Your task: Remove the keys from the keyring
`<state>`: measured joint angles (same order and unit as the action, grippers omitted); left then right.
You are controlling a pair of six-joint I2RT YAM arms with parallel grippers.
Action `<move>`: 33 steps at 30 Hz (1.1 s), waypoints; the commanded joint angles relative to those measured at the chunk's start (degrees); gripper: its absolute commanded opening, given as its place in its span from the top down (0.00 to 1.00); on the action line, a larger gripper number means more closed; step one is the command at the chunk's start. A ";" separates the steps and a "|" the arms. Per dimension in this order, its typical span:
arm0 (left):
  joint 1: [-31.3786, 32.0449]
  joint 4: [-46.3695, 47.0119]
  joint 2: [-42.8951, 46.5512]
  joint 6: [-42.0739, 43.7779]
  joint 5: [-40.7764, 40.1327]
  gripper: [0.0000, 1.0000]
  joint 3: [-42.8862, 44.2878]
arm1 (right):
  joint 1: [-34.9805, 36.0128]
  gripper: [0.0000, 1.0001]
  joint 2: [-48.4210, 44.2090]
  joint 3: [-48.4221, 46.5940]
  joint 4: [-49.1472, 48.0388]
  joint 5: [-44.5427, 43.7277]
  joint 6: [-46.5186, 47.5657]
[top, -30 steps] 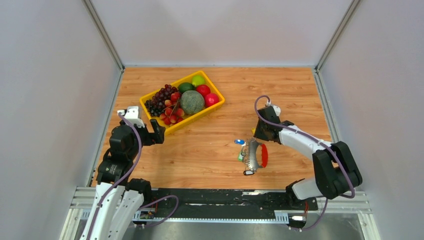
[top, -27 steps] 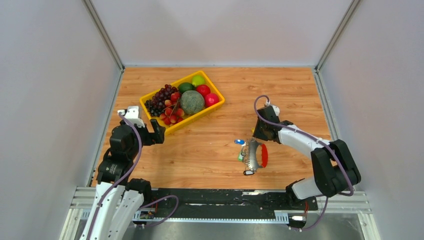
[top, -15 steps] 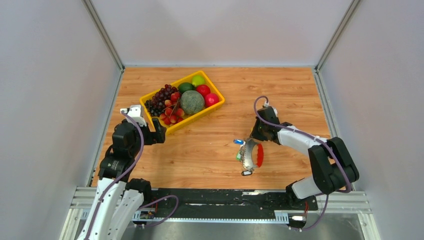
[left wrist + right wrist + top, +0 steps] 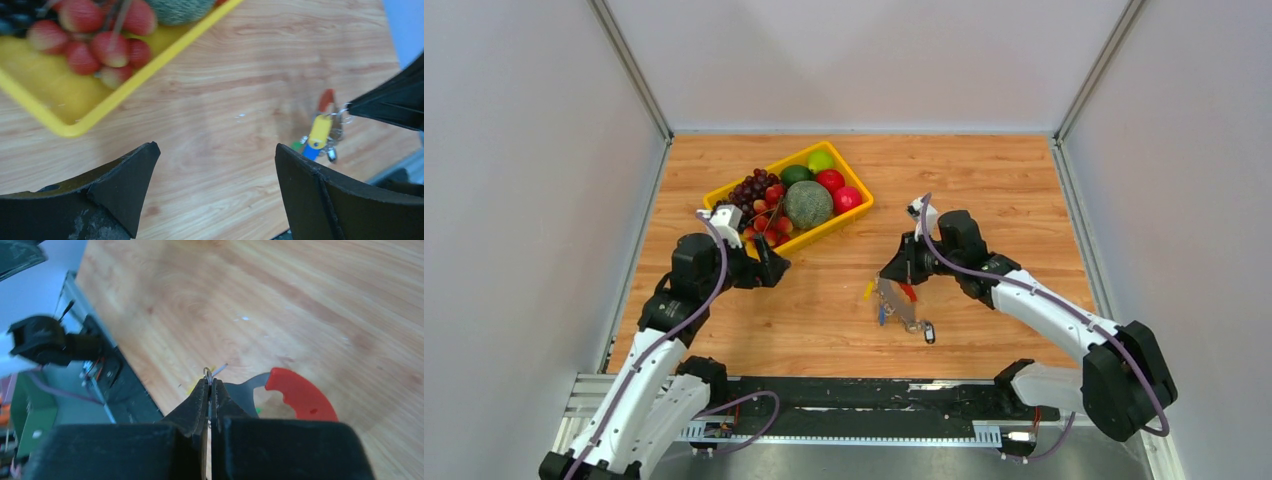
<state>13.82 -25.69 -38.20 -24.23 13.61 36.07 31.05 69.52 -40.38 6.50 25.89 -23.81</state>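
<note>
The keyring (image 4: 900,300) hangs as a silvery bunch off the table, with its red tag (image 4: 907,290) near the top. My right gripper (image 4: 894,272) is shut on its thin wire ring (image 4: 207,372), and the red tag (image 4: 300,395) shows just past the jaws. Small keys dangle from it: a yellow one (image 4: 869,290), a blue one (image 4: 881,315) and a black one (image 4: 929,331). My left gripper (image 4: 774,268) stands open and holds nothing, to the left of the bunch. Its wrist view shows the yellow key (image 4: 320,131) and blue key (image 4: 310,150) beyond its right finger (image 4: 320,200).
A yellow tray (image 4: 716,199) with grapes, a melon and other fruit stands at the back left, close behind my left gripper; its near rim (image 4: 70,131) fills the left wrist view's upper left. The black base rail (image 4: 864,395) runs along the table's near edge.
My right gripper has shut on the keyring and lifted it leftward off the table. My left arm has swung right, toward the hanging bunch, still open.
</note>
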 commanded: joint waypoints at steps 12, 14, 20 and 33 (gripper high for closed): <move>23.28 26.11 -0.10 -1.73 1.50 0.06 -6.58 | 5.51 1.00 -4.98 -9.37 -2.96 25.52 3.15; 24.99 30.13 0.56 -0.94 1.32 0.12 -8.37 | 5.60 1.00 -5.45 -10.12 -2.80 26.04 2.87; 27.56 35.90 0.80 0.78 3.47 0.28 -10.07 | 5.69 1.00 -6.85 -11.54 -2.62 25.70 1.97; 29.16 50.97 4.22 0.29 7.96 0.35 -17.73 | 5.78 1.00 -8.30 -12.16 -2.46 25.47 0.67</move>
<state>42.15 17.39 -36.16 -25.69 19.79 19.62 36.53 63.51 -49.56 6.57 49.65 -21.80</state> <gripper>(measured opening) 0.656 0.014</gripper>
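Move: The yellow key, hanging just under the ring that the right fingers already pinch, lies some 22 cm to the left hand's right, about 4 cm back and 8 cm lower; from the right hand it is about 3 cm left, 3 cm back and 4 cm below. From the left hand, the red-handled tool is roughly 28 cm right, 7 cm back and 10 cm below, and the blue key about 25 cm right, 9 cm back and 12 cm below. The keyring, still pinched by its ring in the right fingers, is lifted about 12 cm while drawn back and somewhat left, the hand turning counter-clockwise, then held still. The left hand sweeps some 14 cm right and also back towards the yellow key, ending a little higher, turning clockwise and tipping up as its wide-open fingers narrow to about two-thirds. ##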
